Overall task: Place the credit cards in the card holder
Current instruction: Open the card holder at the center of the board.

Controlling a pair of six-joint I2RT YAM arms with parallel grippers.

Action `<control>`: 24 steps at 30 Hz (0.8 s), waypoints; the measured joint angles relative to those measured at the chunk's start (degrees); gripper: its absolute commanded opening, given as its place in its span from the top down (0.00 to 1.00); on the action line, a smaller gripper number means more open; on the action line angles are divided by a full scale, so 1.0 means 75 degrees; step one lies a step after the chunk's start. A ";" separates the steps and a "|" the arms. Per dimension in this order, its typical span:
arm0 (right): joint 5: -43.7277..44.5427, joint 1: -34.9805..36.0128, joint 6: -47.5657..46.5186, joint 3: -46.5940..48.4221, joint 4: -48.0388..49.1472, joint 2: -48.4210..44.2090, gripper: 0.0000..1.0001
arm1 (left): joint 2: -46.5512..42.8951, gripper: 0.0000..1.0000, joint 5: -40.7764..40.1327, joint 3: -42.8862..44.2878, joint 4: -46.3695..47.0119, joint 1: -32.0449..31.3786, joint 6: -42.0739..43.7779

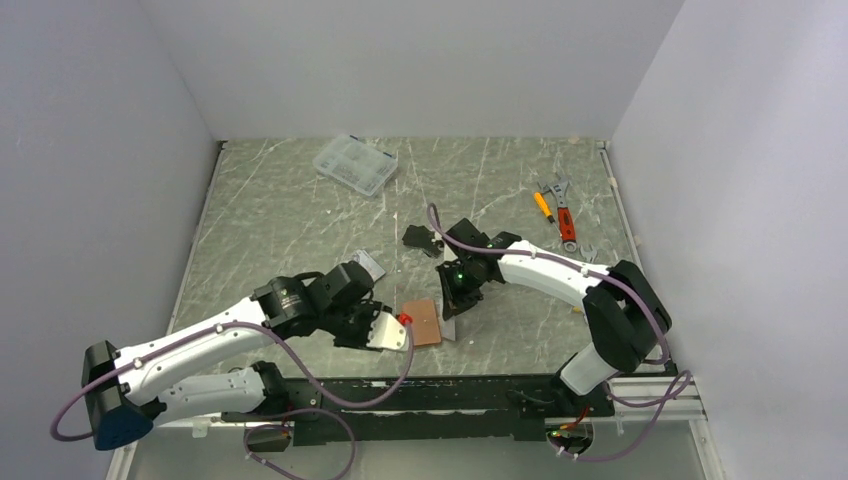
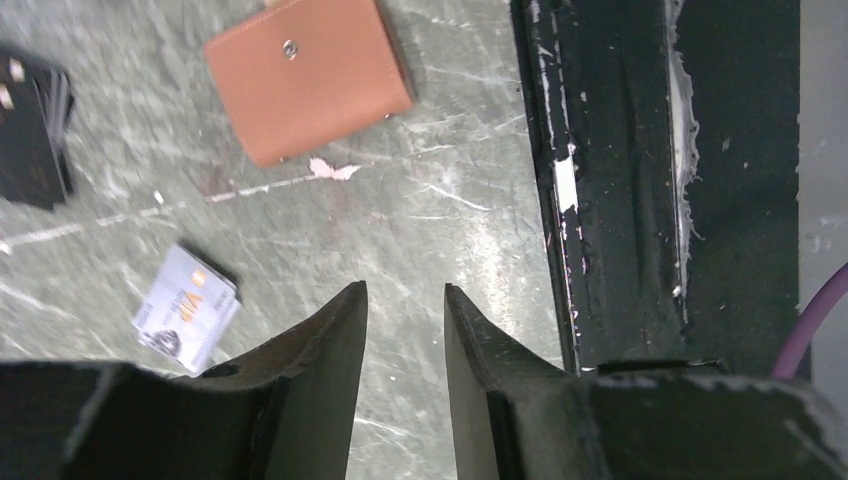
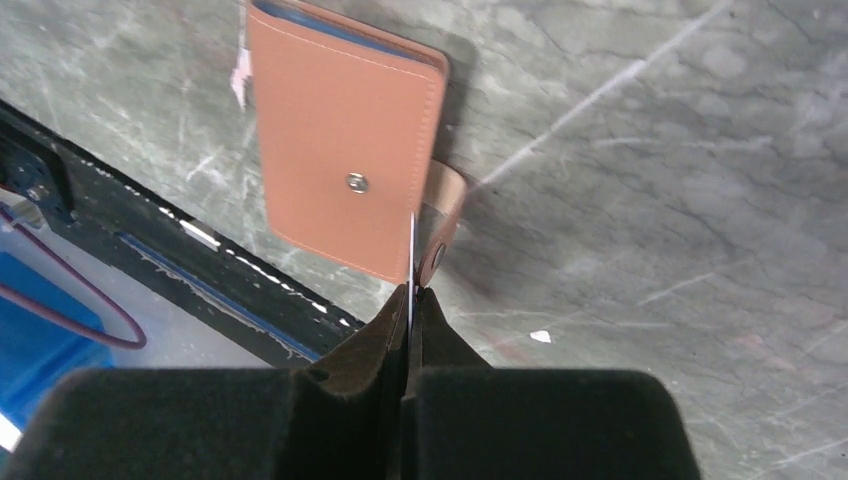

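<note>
The pinkish-brown card holder (image 1: pixel 425 322) lies flat near the table's front edge, its snap side up (image 3: pixel 345 150) and its tab (image 3: pixel 445 215) sticking out. My right gripper (image 3: pixel 410 290) is shut on a thin credit card (image 3: pixel 410 255) seen edge-on, just at the holder's tab edge; its colour is not clear. In the top view the right gripper (image 1: pixel 458 300) hovers right of the holder. My left gripper (image 2: pixel 405 290) is open and holds nothing; it sits just left of the holder (image 1: pixel 398 330). A silver card (image 2: pixel 187 310) and a black card (image 2: pixel 35 130) lie on the table.
A clear compartment box (image 1: pixel 355 165) stands at the back. Wrenches and a screwdriver (image 1: pixel 560 212) lie at the back right. The black base rail (image 2: pixel 620 200) runs along the near edge, close to the left gripper.
</note>
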 measured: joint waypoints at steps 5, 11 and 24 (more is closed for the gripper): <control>-0.0038 -0.0230 -0.0015 -0.0434 0.0032 -0.0169 1.00 | -0.0122 0.59 -0.0184 0.0006 0.0017 -0.0868 0.0542; -0.0280 -0.0673 -0.0134 -0.0752 0.0207 -0.0192 1.00 | 0.0017 0.59 -0.0458 -0.0076 0.0513 -0.2040 0.1271; -0.1719 -0.1154 -0.0233 -0.1699 0.1457 -0.0224 1.00 | 0.2154 0.58 -0.0860 -0.0472 0.2457 -0.2704 0.2159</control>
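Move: The card holder lies about 9 cm to the left hand's right, 5 cm ahead and some 12 cm below. From the right hand, which holds a card, the holder's clasp strap is about 1 cm ahead, 1 cm left and 4 cm below; the holder's middle is 6 cm left, 1 cm back and 5 cm lower. The black cards lie some 22 cm ahead of the left hand and 9 cm right; the loose white card 17 cm ahead, 2 cm left. Rightwards and back at first, nearly level, then down and further right, the left hand swings round to the holder's near end, about 8 cm right and 5 cm lower, turning some 30 degrees clockwise with its fingers still part open. The right hand, keeping its card pinched with the tip between holder and strap, shifts about 3 cm right while sinking, then eases slightly back left and tilts. ##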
